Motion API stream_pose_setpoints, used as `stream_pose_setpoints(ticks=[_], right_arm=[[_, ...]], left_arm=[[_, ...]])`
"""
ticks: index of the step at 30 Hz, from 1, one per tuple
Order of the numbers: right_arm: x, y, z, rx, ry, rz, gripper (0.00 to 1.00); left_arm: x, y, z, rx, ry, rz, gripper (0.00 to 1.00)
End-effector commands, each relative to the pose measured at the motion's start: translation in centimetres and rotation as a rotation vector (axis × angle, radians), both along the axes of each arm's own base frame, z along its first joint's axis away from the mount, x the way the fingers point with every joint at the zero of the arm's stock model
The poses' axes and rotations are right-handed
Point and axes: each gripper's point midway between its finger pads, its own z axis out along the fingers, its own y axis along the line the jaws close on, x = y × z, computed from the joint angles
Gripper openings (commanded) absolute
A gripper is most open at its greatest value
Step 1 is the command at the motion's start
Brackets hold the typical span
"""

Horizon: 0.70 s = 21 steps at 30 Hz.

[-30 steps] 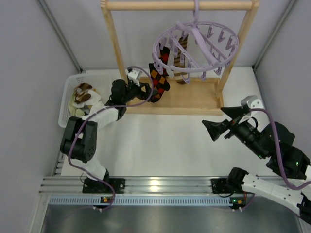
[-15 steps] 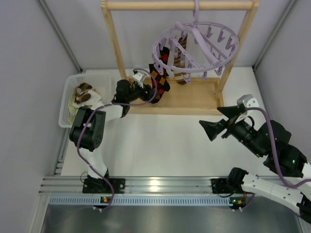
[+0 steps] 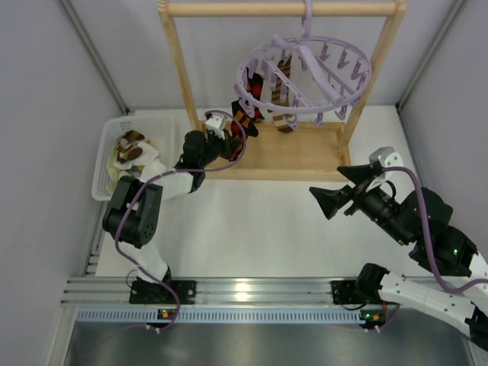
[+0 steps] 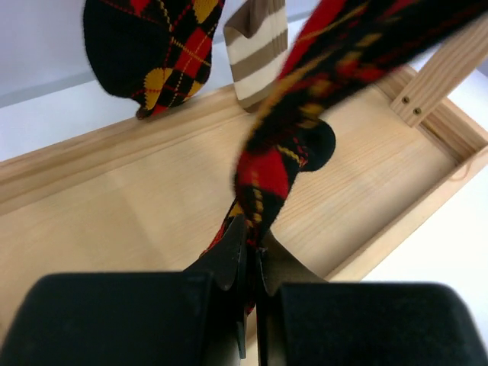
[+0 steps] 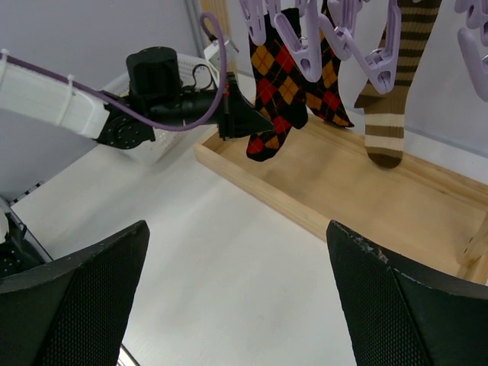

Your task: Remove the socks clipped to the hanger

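Note:
The lavender hanger hangs by its hook from the wooden rack's top bar. Two black argyle socks and a brown striped sock are clipped to it. My left gripper is shut on the toe end of one argyle sock, which stretches taut up to its clip. The other argyle sock and the striped sock hang behind. My right gripper is open and empty over the table, facing the rack. Its view shows the hanger's clips, the socks and the left gripper.
The light wooden rack stands on a tray-like wooden base at the back. A white basket at the left holds brown and pale fabric pieces. Grey walls close in both sides.
My left gripper closed on the argyle sock's toe and drew it up and to the left, pulling it taut. The hanger swung a little left. My right arm shifted slightly left.

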Motion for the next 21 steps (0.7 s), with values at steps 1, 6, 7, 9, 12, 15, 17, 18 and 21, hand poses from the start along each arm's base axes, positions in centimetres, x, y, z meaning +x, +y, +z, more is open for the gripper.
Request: stream_pose_setpoints(ticks=[1,6,7,9,12,15,17,18,21], right_arm=[[-0.1,0.4,1.5,0.079,-0.022,0.012,0.94],[-0.2,-0.7,2.5,0.15,-0.027,-0.024,0.94],[-0.3,-0.9,2.6,0.162,-0.026,-0.031,0.94],[-0.3,-1.3,3.0,0.191,-0.026,-0.044,0.94],[-0.5,-1.5,3.5,0.221,-0.023,-0.045,0.94],[-0.7,-1.8,4.0,0.244,-0.019,-0.048,0.94],[-0.6,-2.0,4.2,0.249,-0.011,-0.059,0.94],[-0.6,-2.2,4.4,0.253,-0.01,-0.064,0.94],[-0.8,-3.0,5.4,0.265,-0.007,-0.084,0.93]], left_arm=[[-1.5,1.0,6.6,-0.088,-0.135,0.113,0.0],[-5.8,2.0,6.9,-0.126,-0.107,0.219,0.0],[-6.4,2.0,7.1,-0.121,-0.106,0.233,0.0],[-7.7,1.7,8.0,-0.105,-0.116,0.267,0.0],[-9.6,0.6,8.3,-0.026,-0.12,0.304,0.0],[-11.7,-0.7,8.4,0.039,-0.116,0.325,0.0],[-13.6,-2.5,8.0,0.083,-0.098,0.295,0.0],[-14.0,-2.8,8.4,0.096,-0.104,0.306,0.0],[-16.1,-4.7,8.6,0.178,-0.127,0.317,0.0]])
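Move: The left hand already pinches the lower end of the near argyle sock, whose middle is about 9 cm above the fingers and 1 cm ahead. The hanger's centre is some 25 cm up, 16 cm right and 6 cm ahead. The second argyle sock is roughly 8 cm ahead, 6 cm right and 14 cm up, the striped sock about 10 ahead, 13 right and 12 up. From the right hand, the near argyle sock lies about 30 cm ahead, 23 left and 12 below. Back towards its base and upward, the left hand draws the pinched sock out from beneath the hanger's left edge, travelling about 16 cm back. After rising some 8 cm it veers right and sinks slightly, turning about 10 degrees counter-clockwise; its fingers stay shut. The empty, open right hand rolls a little and shifts a couple of centimetres up and right. ##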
